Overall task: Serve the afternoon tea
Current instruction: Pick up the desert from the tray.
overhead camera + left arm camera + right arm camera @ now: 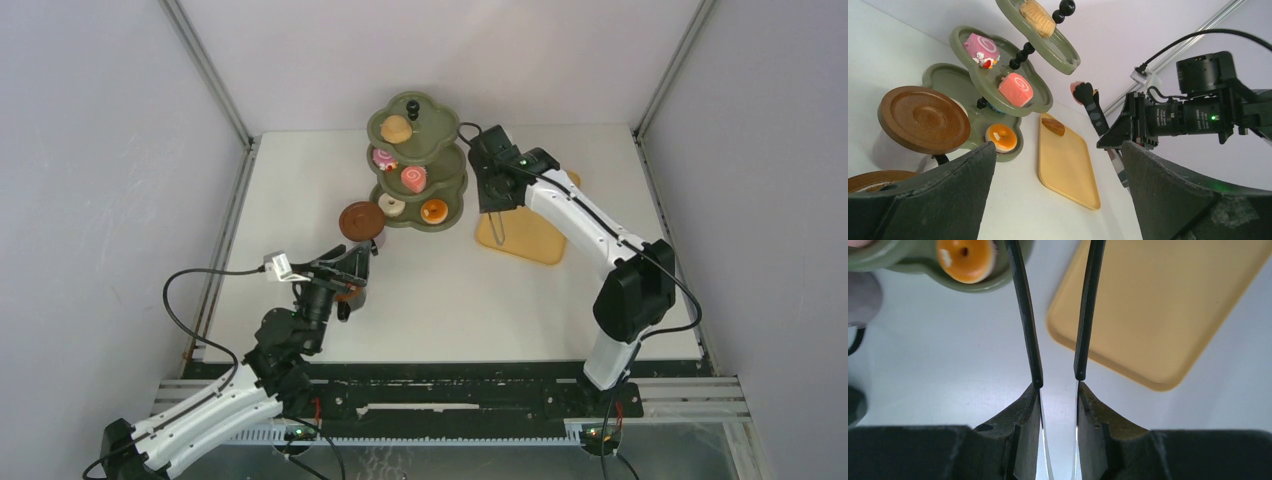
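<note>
The olive-green stand (452, 190) holds a bun (397, 128) on top, pink swirl cakes (413, 178) in the middle and donuts (434, 210) at the bottom. Left of the stand is a mug with a brown lid (361, 220). My left gripper (352, 272) hovers open just in front of the mug, over a second brown piece (875, 180), with nothing between its fingers. My right gripper (1058, 385) is shut on the black tongs (1023, 315), right of the stand. Something small and pink (1076, 88) shows at the tongs' tips. A brown bun (1053, 126) lies on the tray.
The flat orange-yellow tray (535, 240) lies right of the stand, partly under the right arm (580, 215). Grey walls with metal posts close in the white table (450, 300) on three sides. A cable (200, 275) loops beside the left arm.
</note>
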You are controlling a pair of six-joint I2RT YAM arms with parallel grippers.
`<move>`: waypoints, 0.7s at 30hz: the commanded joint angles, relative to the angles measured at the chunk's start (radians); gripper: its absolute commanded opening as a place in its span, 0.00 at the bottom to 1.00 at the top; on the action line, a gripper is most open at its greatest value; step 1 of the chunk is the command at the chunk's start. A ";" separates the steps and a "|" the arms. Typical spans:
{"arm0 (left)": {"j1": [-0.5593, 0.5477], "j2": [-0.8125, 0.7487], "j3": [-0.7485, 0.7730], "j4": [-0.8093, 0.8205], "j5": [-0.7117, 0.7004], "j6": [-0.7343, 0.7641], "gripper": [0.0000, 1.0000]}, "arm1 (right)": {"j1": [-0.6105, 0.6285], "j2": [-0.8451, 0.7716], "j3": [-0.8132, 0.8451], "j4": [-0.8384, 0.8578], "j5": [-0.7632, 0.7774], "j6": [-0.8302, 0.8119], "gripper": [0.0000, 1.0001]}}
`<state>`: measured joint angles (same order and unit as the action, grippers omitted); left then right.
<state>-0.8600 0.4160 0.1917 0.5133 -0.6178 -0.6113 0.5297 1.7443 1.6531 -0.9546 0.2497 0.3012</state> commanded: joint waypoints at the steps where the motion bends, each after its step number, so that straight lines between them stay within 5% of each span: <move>1: -0.004 -0.005 0.031 0.015 -0.005 0.005 1.00 | 0.044 0.025 0.101 -0.018 0.027 0.012 0.25; 21: -0.004 0.007 0.035 0.017 -0.002 0.015 1.00 | 0.115 0.271 0.407 -0.102 0.005 0.009 0.24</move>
<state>-0.8600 0.4183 0.1917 0.5121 -0.6178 -0.6106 0.6361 1.9896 1.9671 -1.0416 0.2489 0.3042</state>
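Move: From the right hand, whose tongs already hold the pink dessert, the stand's middle tier lies about 12 cm ahead, 19 cm left and 6 cm below. The strawberry swirl on that tier is 8 cm ahead and 20 cm left, the orange donut on the bottom tier 8 cm ahead, 15 cm left and 14 cm below. The yellow tray lies 9 cm ahead, 9 cm right, 17 cm below. From the left hand the tier is some 25 cm ahead, 10 cm right, 14 cm lower. Carrying the pink dessert in the tongs, the right hand swings about 7 cm left from above the tray's near-left side towards the stand, easing some 2 cm forward, mostly late on. It rises a centimetre, sinks back and ends nearly level, turning about 5 degrees counter-clockwise; the fingers keep their grip on the tongs. ##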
